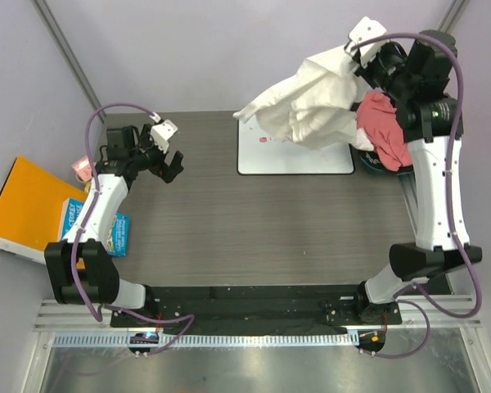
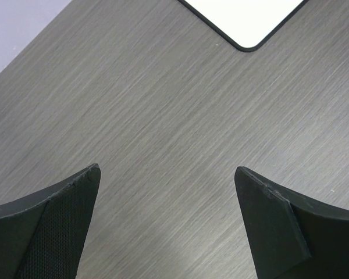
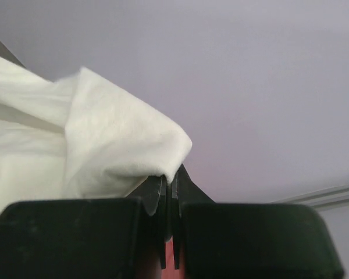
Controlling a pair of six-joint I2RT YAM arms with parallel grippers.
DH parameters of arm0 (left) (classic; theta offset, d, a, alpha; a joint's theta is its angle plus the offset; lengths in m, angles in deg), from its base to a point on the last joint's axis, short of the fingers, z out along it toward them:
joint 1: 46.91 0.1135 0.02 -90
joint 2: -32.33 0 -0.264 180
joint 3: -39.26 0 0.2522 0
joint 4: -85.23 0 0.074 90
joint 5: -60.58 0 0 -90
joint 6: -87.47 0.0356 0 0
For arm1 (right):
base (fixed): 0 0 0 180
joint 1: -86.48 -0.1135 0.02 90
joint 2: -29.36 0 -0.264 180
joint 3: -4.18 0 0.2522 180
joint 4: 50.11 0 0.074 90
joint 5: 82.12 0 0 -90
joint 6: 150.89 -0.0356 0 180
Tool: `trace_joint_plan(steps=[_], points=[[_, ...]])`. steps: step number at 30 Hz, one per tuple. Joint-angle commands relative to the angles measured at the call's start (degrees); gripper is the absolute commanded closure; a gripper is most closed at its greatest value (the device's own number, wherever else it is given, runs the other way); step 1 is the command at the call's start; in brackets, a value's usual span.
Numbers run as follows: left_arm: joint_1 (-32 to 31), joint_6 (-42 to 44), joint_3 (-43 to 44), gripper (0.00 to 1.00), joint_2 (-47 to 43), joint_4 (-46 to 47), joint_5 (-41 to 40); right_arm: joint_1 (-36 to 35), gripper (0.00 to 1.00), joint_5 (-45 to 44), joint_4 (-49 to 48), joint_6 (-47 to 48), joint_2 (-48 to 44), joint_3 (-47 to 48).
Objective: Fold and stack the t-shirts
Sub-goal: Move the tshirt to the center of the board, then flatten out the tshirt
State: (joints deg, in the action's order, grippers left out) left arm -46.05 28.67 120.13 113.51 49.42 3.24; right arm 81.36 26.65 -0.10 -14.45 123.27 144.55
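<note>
My right gripper (image 1: 356, 51) is shut on the white t-shirt (image 1: 307, 106) and holds it high at the back right, with the cloth hanging bunched over the whiteboard (image 1: 311, 160). In the right wrist view the white t-shirt (image 3: 75, 139) bulges from between the closed fingers (image 3: 170, 180). The salmon pink-red t-shirt (image 1: 386, 129) lies crumpled in a dark container at the right table edge, under the right arm. My left gripper (image 1: 168, 160) is open and empty over the left part of the table; in the left wrist view it (image 2: 166, 192) hovers above bare wood grain.
An orange folder (image 1: 20, 205) and a blue box (image 1: 94, 225) lie off the table's left edge, a small pink item (image 1: 80, 169) beside them. The whiteboard corner shows in the left wrist view (image 2: 244, 20). Grey walls enclose the back and sides.
</note>
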Motion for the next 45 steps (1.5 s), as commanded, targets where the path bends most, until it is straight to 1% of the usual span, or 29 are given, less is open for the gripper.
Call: trace_joint_plan(steps=[1,2,4,7,8,9,10,11,12,13,15,17,19,20,22,24,25,26,27,29,31,32,35,37,39,41,42,44,45], points=[[-0.2,-0.9,2.4,0.03,0.4,4.2,1.9,0.2,0.99,2.9,-2.0,6.4,-7.5,-10.9],[-0.2,-1.0,2.5,0.03,0.5,4.2,2.0,0.2,0.99,3.6,-2.1,6.4,-8.4,-14.8],[-0.2,-1.0,2.8,0.03,0.9,4.4,2.4,0.1,0.99,4.3,-1.3,5.3,-9.6,-17.4],[-0.3,-0.9,3.4,0.03,1.9,4.5,3.5,0.0,0.99,3.9,4.9,7.6,-10.3,-23.1],[-0.2,-0.7,3.6,0.02,2.4,4.5,3.7,0.0,0.95,3.1,10.0,10.5,-9.6,-26.3],[-0.3,-0.6,3.7,0.02,2.7,4.5,4.0,0.0,0.87,0.1,11.7,11.4,-9.3,-28.1],[-0.3,-0.4,4.2,0.02,3.1,4.4,4.3,-0.1,0.59,-2.1,12.9,12.1,-8.8,-30.1],[-0.2,-0.4,4.4,0.01,3.4,4.4,4.4,0.1,0.47,-4.4,15.8,14.8,-8.2,-33.5],[-2.0,-0.2,4.5,0.0,4.0,4.5,4.9,0.0,0.36,-8.8,17.1,15.9,-6.8,-34.6],[-2.0,0.3,4.9,0.0,4.2,4.3,5.2,0.0,0.19,-10.3,17.8,16.1,-6.2,-35.6],[-2.8,1.3,5.2,0.0,5.1,3.1,6.4,0.1,0.13,-12.3,18.3,15.7,-4.9,-36.9],[-4.6,5.2,5.7,0.0,5.7,-0.2,8.2,0.1,0.04,-11.6,18.4,15.2,-4.5,-36.1],[-6.9,8.7,5.9,0.0,7.2,-2.8,8.6,0.1,0.01,-10.3,18.4,14.2,-3.7,-34.9],[-9.5,12.1,6.0,0.0,7.8,-3.9,8.6,0.0,0.01,-9.9,19.1,13.9,-3.3,-33.4],[-12.0,13.9,6.1,0.0,10.1,-5.6,9.2,0.0,0.01,-9.2,20.8,13.2,-1.5,-31.5],[-15.7,15.2,6.8,0.0,12.1,-5.6,9.8,0.0,0.01,-10.8,22.0,12.5,-0.4,-30.1],[-16.8,15.2,8.3,0.0,14.8,-5.6,9.9,0.1,0.01,-12.6,20.8,10.5,0.0,-30.5],[-19.2,15.1,9.3,0.0,16.1,-5.6,10.0,0.1,0.02,-16.6,17.5,9.6,0.2,-31.3],[-20.4,14.4,10.6,0.0,17.5,-5.7,10.1,0.9,0.02,-18.0,15.5,8.5,0.2,-31.9],[-23.3,12.8,14.9,0.0,22.0,-5.7,10.5,1.7,0.02,-18.5,12.7,7.0,-0.5,-33.0],[-25.0,10.0,19.5,0.0,25.2,-6.5,10.6,2.1,0.02,-18.5,11.7,6.1,-1.1,-33.5],[-26.6,9.6,20.9,0.0,27.9,-7.3,10.8,2.1,0.02,-18.5,11.2,5.7,-1.8,-34.1],[-29.2,9.8,24.2,0.0,31.1,-9.6,11.7,2.0,0.02,-18.5,9.7,4.7,-2.3,-34.8],[-30.7,12.3,23.1,0.0,31.5,-9.7,11.7,2.1,0.02,-20.5,8.9,4.5,-2.4,-35.0],[-33.8,14.7,21.3,0.0,31.0,-8.8,9.1,2.1,0.02,-20.7,8.0,4.5,-1.5,-35.1],[-37.1,17.3,17.7,0.0,30.2,-5.9,4.4,2.5,0.02,-20.3,7.3,4.2,-0.9,-34.6],[-38.0,18.4,15.2,0.0,29.3,-5.0,3.3,2.4,0.02,-20.1,7.3,3.8,-0.6,-34.4],[-39.9,19.9,12.8,0.0,28.3,-2.5,2.5,2.7,0.02,-19.6,6.4,3.3,0.3,-34.2],[-40.3,20.1,11.1,0.0,28.0,-1.0,3.4,2.7,0.02,-19.6,6.2,2.9,0.5,-34.2]])
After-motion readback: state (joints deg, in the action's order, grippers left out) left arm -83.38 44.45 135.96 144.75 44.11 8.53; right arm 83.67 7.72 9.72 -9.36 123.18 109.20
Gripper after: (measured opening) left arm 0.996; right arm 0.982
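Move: The right gripper, high up, still pinches the white t-shirt by one edge. Its landing spot, the open table in front of the whiteboard, is about 12 cm back, 3 cm to the left and 50 cm below. From that hand the whiteboard's middle lies 6 cm ahead and 10 cm left, the bin 7 cm ahead and 22 cm right, some 42 cm down. From the left gripper the airborne t-shirt is roughly 37 cm right, 2 cm ahead and 19 cm higher; the whiteboard is 11 cm ahead, 39 cm right. Swing the right gripper down about 30 cm and slightly back, tipping its fingers steeply down and opening them wide on the way to let the t-shirt go, then ease it a little right over the shirt's far right part. Meanwhile sweep the open left gripper some 27 cm right towards the shirt's left end, sinking and drawing back, turning clockwise about 50 degrees. ##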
